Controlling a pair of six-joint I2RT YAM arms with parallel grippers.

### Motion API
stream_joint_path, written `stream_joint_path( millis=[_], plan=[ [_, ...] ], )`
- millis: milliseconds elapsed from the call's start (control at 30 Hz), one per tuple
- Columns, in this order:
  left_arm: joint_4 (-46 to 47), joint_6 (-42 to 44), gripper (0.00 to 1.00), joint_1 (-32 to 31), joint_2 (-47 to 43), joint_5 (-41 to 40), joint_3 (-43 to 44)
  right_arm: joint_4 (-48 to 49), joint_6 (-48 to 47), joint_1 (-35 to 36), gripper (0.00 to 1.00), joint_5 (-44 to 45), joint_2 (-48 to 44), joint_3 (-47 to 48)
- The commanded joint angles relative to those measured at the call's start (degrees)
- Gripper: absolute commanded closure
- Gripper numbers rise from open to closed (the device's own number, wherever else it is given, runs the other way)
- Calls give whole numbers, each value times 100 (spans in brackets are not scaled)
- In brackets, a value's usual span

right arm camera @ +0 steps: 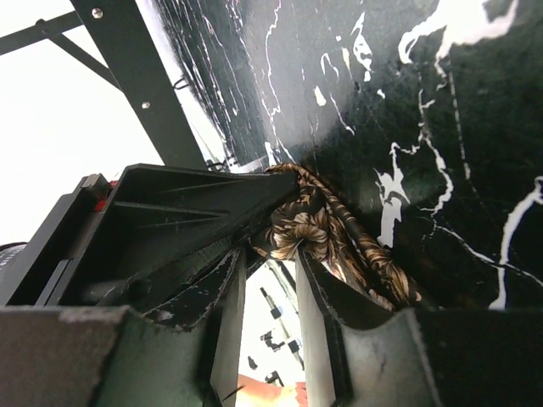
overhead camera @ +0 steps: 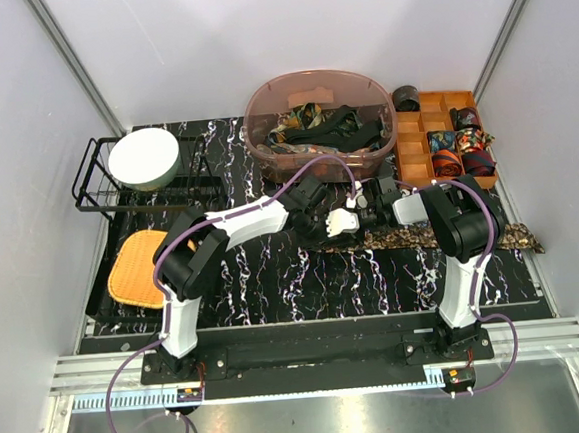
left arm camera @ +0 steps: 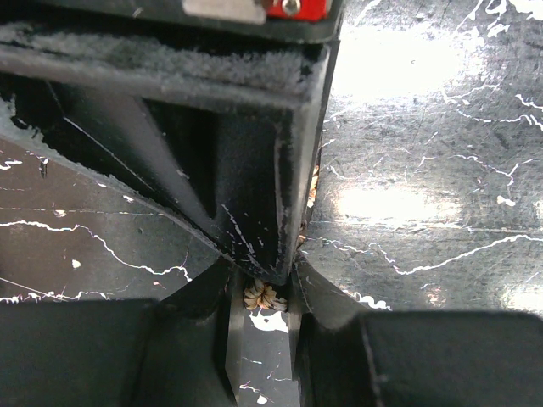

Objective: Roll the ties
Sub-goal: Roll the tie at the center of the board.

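A dark brown tie with a tan floral pattern [overhead camera: 471, 234] lies along the marble table [overhead camera: 304, 275], running from the middle out to the right. Both grippers meet at its left end. My left gripper [overhead camera: 342, 222] is shut on a small bunched bit of the tie [left arm camera: 265, 297] at its fingertips [left arm camera: 263, 298]. My right gripper [overhead camera: 368, 213] faces it. Its jaws stand apart [right arm camera: 271, 254], and the folded tie end [right arm camera: 314, 222] sits just past the tips against the right finger [right arm camera: 318, 288]. The right gripper's black finger [left arm camera: 254, 170] fills the left wrist view.
A clear oval bin [overhead camera: 264, 148] holding more ties stands at the back centre. An orange compartment box [overhead camera: 411, 147] with rolled ties is to its right. At the back left a black wire rack [overhead camera: 92, 187] carries a white bowl [overhead camera: 144, 158]. An orange mat [overhead camera: 138, 268] lies below it.
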Motion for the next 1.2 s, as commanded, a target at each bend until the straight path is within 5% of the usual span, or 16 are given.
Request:
stream_joint_path(
  millis=[0, 133, 233, 367, 467, 700, 1033, 1167],
  plan=[
    [-358, 19, 93, -30, 390, -22, -88, -147, -253, 113, 65, 377, 17, 146],
    [-358, 19, 93, -39, 389, 5, -97, -121, -218, 113, 66, 579, -45, 155],
    [-367, 19, 93, -48, 407, 5, -80, 2, -165, 122, 75, 571, 34, 155],
    [-375, 28, 93, -47, 407, 31, -97, -41, -217, 113, 100, 570, 78, 111],
    [-375, 19, 91, -30, 390, 101, -115, -199, -410, 87, 100, 693, 17, 32],
    [28, -332, 61, 347, 284, 1032, -343, -437, -464, -185, 100, 852, 306, -56],
    [2425, -735, 38, 751, -242, 1814, -1878, -824, -595, -405, 100, 1019, 491, -47],
    [5004, -1465, 30, 954, -507, 2105, -2768, -973, -718, -414, 100, 1080, 553, -12]
  ],
)
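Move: The left fingers already pinch the small rolled end of the tie, right at their tips and just above the board. From the right hand, slanting in with open fingers, that roll is barely 1 cm to the left and about 1 cm lower. From the left hand, the tie's far end is some 40 cm to the right and 3 cm back, the plastic bin stands about 20 cm straight ahead, and the wooden tie box some 19 cm ahead and 24 cm to the right. Hold the left gripper still on the roll while you ease the right one down and shut its fingers on the same rolled end. Then let go with the left, opening wide around the roll in place and tilting its fingers some 25 degrees flatter towards the right, as the right hand, gripping the tie, draws it about 2 cm to the right and lowers a little more. ##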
